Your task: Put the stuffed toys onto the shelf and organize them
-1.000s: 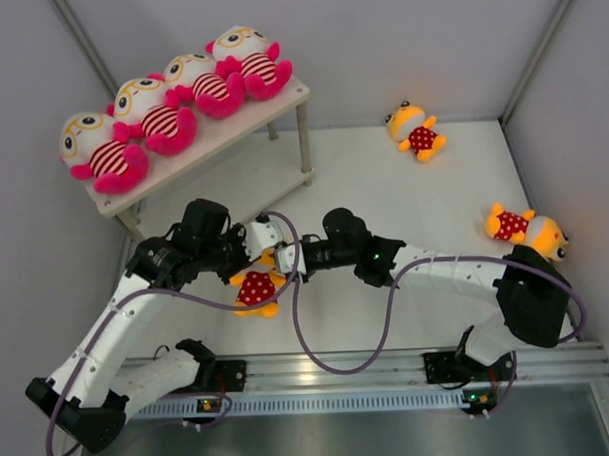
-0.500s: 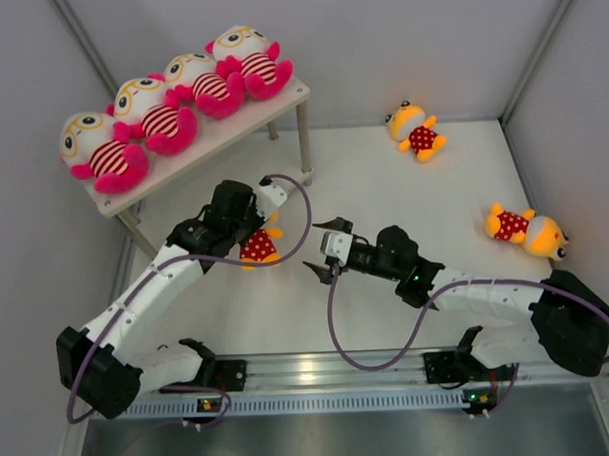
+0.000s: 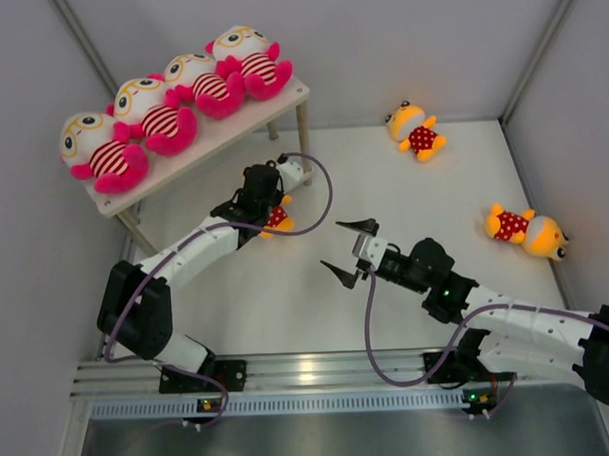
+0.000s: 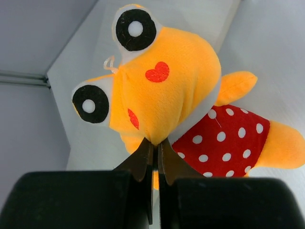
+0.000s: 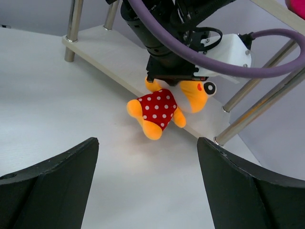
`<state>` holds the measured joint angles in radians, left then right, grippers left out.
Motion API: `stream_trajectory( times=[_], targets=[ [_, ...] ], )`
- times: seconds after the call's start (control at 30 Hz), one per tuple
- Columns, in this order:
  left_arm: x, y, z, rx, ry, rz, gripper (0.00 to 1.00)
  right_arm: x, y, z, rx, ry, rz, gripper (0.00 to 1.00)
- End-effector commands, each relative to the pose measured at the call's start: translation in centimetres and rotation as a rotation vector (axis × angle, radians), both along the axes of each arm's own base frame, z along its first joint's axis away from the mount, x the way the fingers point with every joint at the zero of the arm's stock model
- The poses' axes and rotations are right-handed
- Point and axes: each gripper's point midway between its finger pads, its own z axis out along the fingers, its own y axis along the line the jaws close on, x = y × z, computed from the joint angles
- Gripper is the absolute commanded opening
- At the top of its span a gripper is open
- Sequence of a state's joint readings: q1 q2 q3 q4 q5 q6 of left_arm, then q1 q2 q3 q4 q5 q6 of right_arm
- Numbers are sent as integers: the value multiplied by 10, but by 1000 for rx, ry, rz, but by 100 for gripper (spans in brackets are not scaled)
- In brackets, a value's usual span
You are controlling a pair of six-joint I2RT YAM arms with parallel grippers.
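Observation:
The shelf [image 3: 219, 128] stands at the back left, and its top board carries four larger toys [image 3: 166, 118] in striped shirts. My left gripper [image 3: 272, 211] is shut on a small yellow-orange toy [image 3: 278, 219] in a red dotted shirt. It pinches the head [image 4: 162, 95] between closed jaws [image 4: 155, 143]. In the right wrist view the toy [image 5: 159, 110] hangs at the front edge of the shelf's lower board [image 5: 105, 52]. My right gripper [image 3: 348, 248] is open and empty to the toy's right [image 5: 147, 186]. Two more small toys lie on the table, one [image 3: 414, 130] at the back and one [image 3: 525, 230] at the right.
Silver shelf legs [image 5: 257, 107] stand just right of the held toy. Grey walls close the table at the left, back and right. A metal rail [image 3: 320, 373] runs along the near edge.
My left gripper has carried the small toy up and right to the shelf's lower board. My right gripper has let go of it, drawn back to the right and stands open.

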<state>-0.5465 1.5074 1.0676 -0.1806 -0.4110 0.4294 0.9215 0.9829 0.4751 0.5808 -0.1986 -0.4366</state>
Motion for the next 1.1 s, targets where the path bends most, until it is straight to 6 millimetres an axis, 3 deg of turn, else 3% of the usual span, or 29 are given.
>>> stream_trajectory(
  times=[0.0, 0.47, 0.73, 1.07],
  targets=[
    [34, -8, 59, -65, -206, 31, 0, -2, -10, 5, 31, 13, -27, 85],
    [98, 16, 31, 27, -239, 138, 0, -2, -12, -3, 21, 26, -35, 85],
    [117, 23, 9, 37, -219, 196, 0, -2, -17, -7, 15, 30, -53, 85],
    [135, 42, 12, 38, -284, 418, 0, -2, -20, -8, 6, 42, -64, 85]
  ],
)
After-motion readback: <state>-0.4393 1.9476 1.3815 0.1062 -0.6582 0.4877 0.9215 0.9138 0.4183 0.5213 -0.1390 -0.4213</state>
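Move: The left hand already holds the yellow toy by its head; its free spot on the lower shelf lies about 14 cm ahead, 4 cm left and 8 cm below. The shelf's right front leg stands some 8 cm ahead and 10 cm right, while the rightmost panda sits on the upper board, roughly 14 cm ahead, 1 cm right and 25 cm above. From the right hand, that spot is about 32 cm ahead, 21 cm left and 16 cm below. Still pinching the yellow toy, the left hand goes about 12 cm forward over the lower shelf, turning counter-clockwise. ##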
